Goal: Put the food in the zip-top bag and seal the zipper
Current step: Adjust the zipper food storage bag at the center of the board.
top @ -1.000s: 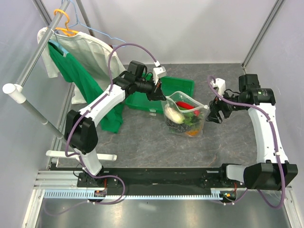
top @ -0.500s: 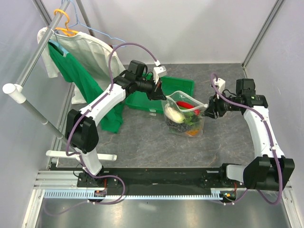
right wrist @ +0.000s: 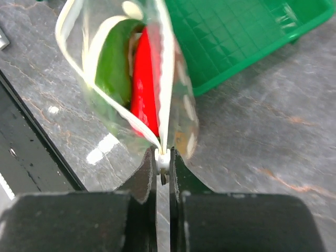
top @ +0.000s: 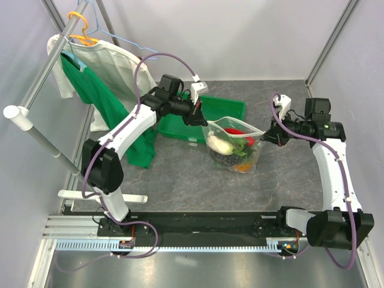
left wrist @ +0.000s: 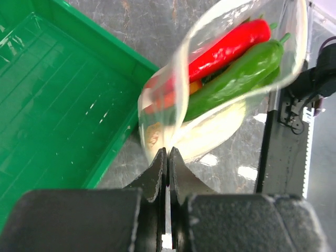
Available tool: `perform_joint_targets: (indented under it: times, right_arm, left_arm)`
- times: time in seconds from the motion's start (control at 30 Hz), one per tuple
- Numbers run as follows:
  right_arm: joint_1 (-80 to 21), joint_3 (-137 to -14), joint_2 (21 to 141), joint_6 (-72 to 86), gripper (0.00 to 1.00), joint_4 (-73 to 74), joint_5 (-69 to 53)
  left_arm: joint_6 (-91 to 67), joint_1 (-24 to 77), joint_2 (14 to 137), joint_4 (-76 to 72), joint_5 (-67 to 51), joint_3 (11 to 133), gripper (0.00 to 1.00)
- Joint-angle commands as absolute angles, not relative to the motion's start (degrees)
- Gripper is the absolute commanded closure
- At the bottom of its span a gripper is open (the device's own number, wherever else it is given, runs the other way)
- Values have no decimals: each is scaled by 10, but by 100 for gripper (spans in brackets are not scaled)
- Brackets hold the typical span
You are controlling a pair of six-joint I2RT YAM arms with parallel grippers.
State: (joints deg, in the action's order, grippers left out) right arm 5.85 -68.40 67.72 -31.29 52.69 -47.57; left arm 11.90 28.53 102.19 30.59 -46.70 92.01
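Observation:
The zip-top bag (top: pixel 235 150) stands mid-table, mouth up, holding the food: a red chili (left wrist: pixel 226 50), a green pepper (left wrist: pixel 239 77), a white vegetable (left wrist: pixel 210 131), and dark and orange pieces at the bottom. My left gripper (top: pixel 203 122) is shut on the left end of the bag's mouth (left wrist: pixel 157 126). My right gripper (top: pixel 265 133) is shut at the right end, with the zipper's small white slider (right wrist: pixel 164 160) pinched between its fingers. The mouth is stretched between the two grippers and still gapes, showing the chili (right wrist: pixel 144 84) and pepper (right wrist: pixel 115 63).
A green plastic tray (top: pixel 231 108) lies just behind the bag. A rack at the left carries a white shirt (top: pixel 102 60) and a green garment (top: pixel 120 120) that hangs down to the table. The black base rail (top: pixel 198 223) runs along the near edge.
My right gripper moved in to the bag's right end and closed on the slider. The bag's mouth has been pulled longer and narrower. The left gripper kept its hold.

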Motion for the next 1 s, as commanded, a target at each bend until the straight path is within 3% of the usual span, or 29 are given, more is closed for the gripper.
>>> perform_joint_targets:
  times: [0.0, 0.13, 0.27, 0.53, 0.57, 0.6, 0.7, 0.73, 0.97]
  right_arm:
    - [83, -798, 678, -395, 100, 632, -474]
    - [85, -793, 693, -425, 100, 648, -462]
    - [85, -716, 706, -377, 100, 567, -498]
    - [52, -666, 689, -296, 100, 475, -526]
    - [49, -666, 686, -295, 100, 474, -526]
    - [49, -668, 680, -295, 100, 473, -528]
    - [47, -674, 666, -301, 100, 476, -535]
    - [46, -672, 664, -303, 100, 476, -539]
    - [40, -647, 634, -348, 100, 474, -557]
  left_arm:
    - [131, 273, 948, 394, -462, 986, 98]
    - [174, 271, 923, 451, -428, 977, 98]
    - [192, 271, 925, 447, -389, 930, 98]
    - [200, 272, 901, 421, -451, 867, 98]
    - [215, 272, 901, 421, -453, 877, 94]
    - [223, 272, 897, 421, -470, 884, 77]
    - [234, 279, 894, 404, -508, 922, 43]
    - [236, 287, 894, 398, -504, 932, 39]
    - [322, 424, 916, 345, -432, 961, 36]
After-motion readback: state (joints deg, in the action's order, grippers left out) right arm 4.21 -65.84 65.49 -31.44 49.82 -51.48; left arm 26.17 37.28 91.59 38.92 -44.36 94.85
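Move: Just to the right of the left hand, which still pinches one top corner, the zip-top bag has its middle about 9 cm right, 5 cm back and 10 cm down; the white eggplant inside is 5 cm right, 5 back, 9 below. The green tray is centred 8 cm ahead, 2 left, 20 down. From the right hand, still on the opposite corner, the bag lies 9 cm left, 1 ahead, 10 down; the tray 20 left, 14 ahead. Giving the hanging bag a quick shake, both hands lift their corners some 4 to 6 cm and dip again, the left hand also carrying its corner about 5 cm back and 4 left. There its fingers open and let go, then it rises some 7 cm and swings right, turning clockwise, while the right hand recovers to about its first height and keeps its pinch. ##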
